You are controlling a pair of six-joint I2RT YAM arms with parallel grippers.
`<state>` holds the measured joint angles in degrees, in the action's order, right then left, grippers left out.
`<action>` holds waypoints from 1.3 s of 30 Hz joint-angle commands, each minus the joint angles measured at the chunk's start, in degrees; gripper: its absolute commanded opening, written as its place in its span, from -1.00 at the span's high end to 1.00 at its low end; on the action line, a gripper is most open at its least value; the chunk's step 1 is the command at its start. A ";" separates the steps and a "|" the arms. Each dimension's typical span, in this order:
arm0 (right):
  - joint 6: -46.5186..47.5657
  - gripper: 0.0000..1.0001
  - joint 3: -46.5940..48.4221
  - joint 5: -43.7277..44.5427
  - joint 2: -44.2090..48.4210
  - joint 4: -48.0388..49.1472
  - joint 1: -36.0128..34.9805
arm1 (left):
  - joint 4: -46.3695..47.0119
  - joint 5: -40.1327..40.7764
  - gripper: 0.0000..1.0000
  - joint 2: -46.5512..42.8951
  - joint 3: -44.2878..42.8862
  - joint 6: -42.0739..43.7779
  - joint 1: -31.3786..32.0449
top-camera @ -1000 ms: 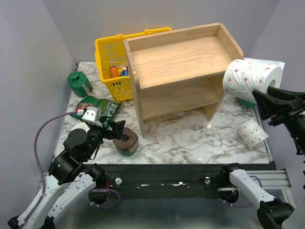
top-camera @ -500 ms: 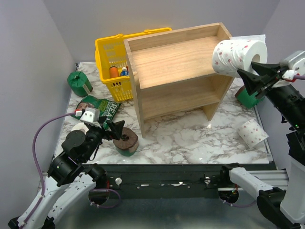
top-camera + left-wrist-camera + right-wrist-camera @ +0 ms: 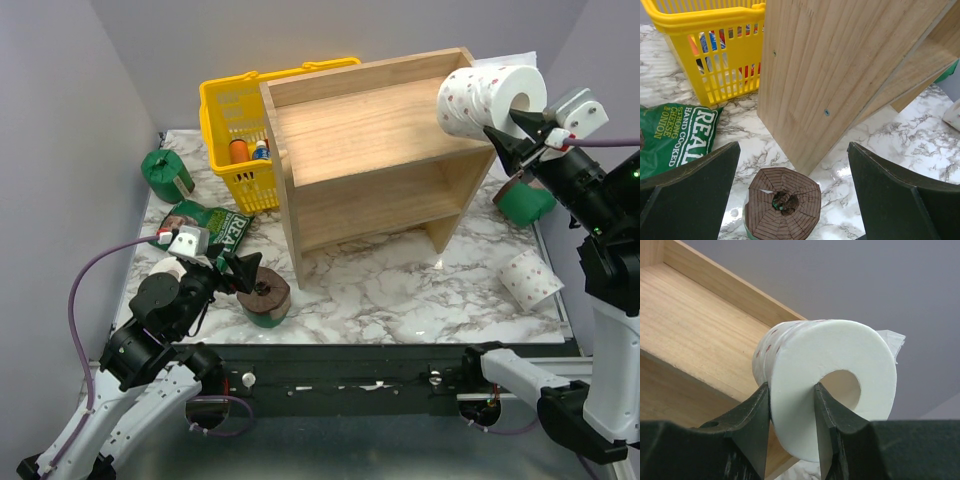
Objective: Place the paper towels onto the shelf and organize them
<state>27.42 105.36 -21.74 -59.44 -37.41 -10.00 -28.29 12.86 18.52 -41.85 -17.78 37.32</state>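
My right gripper is shut on a white paper towel roll with pink dots, pinching its wall with one finger in the hollow core. The roll hangs over the right end of the wooden shelf's top tier. My left gripper is open well above a green-wrapped roll with a brown end, which stands on the table off the shelf's front left corner. Another green roll lies far left, one right of the shelf, and a dotted white roll front right.
A yellow basket with bottles stands against the shelf's left side. A flat green bag lies in front of it, beside my left arm. The table's right edge runs just past the loose rolls.
My right arm has carried the white roll to the left, from beside the shelf to over the top tier's right end. The left arm has not moved.
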 commanded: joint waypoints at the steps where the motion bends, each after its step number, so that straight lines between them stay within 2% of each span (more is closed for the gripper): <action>1: 3.07 0.37 -0.16 -0.94 -1.20 4.89 -0.37 | 1.57 0.76 -0.97 -1.30 0.71 0.73 0.12; 7: 6.33 0.19 0.72 1.43 -3.84 4.71 -3.26 | 1.66 0.76 -0.98 -0.60 0.71 0.82 0.21; 8: 6.77 0.09 0.98 1.78 -4.36 4.71 -3.62 | 1.66 0.67 -0.98 -0.42 0.63 0.73 0.12; 14: 7.47 -0.19 3.70 3.10 -7.70 5.59 -5.73 | 1.66 0.85 -0.98 -0.51 0.71 0.73 0.21; 18: 5.63 -0.22 7.66 6.52 -10.43 5.94 -6.61 | 1.66 0.94 -0.98 -0.51 0.80 0.82 0.21; 23: 4.40 -0.35 8.28 4.87 -11.14 6.47 -6.96 | 1.58 1.02 -0.98 -0.51 0.71 0.73 0.21; 26: -0.42 -0.39 10.30 5.82 -10.44 7.52 -7.14 | 1.57 0.94 -0.98 -0.68 0.80 0.82 0.21; 29: -12.53 -0.39 10.92 18.97 -8.42 9.36 -6.97 | 1.58 0.76 -0.98 -0.59 0.80 0.73 0.21; 30: -16.05 -0.39 10.48 26.67 -7.63 9.28 -7.05 | 1.66 0.67 -0.98 -0.77 0.71 0.73 0.21; 31: -20.17 -0.39 8.74 28.66 -5.71 8.59 -7.14 | 1.49 0.67 -0.98 -0.68 0.71 0.73 0.21; 34: -24.58 -0.38 3.73 35.16 -2.27 6.21 -7.05 | 1.40 0.67 -0.98 -1.38 0.71 0.64 0.21; 35: -25.30 -0.38 -0.55 37.45 -0.08 5.68 -7.05 | 1.40 0.85 -0.98 -1.47 0.71 0.64 0.21; 38: -25.14 -0.40 -10.31 47.98 4.84 7.69 -7.05 | 1.05 0.85 -0.98 -1.91 0.54 0.55 0.21; 39: -25.13 -0.41 -12.27 54.11 5.73 7.96 -7.05 | 0.96 0.85 -0.98 -2.00 0.62 0.55 0.21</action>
<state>7.22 102.08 11.84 -57.28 -29.65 -16.93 -27.97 12.91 17.63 -41.65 -17.61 37.32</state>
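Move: The right hand already holds a dotted paper towel roll by its end wall, the roll's middle about 5 cm ahead, 4 cm left and slightly above. Its place on the right end of the top shelf lies roughly 9 cm ahead, 9 cm left and 5 cm below. The right side panel's front top corner is some 3 cm straight ahead and 5 cm lower; a green roll lies about 17 cm ahead, 21 cm right and 48 cm down. From the left hand that place is about 16 cm ahead, 37 cm right and 22 cm up. The right hand carries the roll about 5 cm forward and 3 cm left onto the right end of the top shelf, first sinking some 2 cm, then rising as the fingers open and let go of it. Clear of the roll, the hand draws back and swings nearly 9 cm right, climbing a little before sinking again, while the wrist turns some 20 degrees clockwise and rolls its left side up. ##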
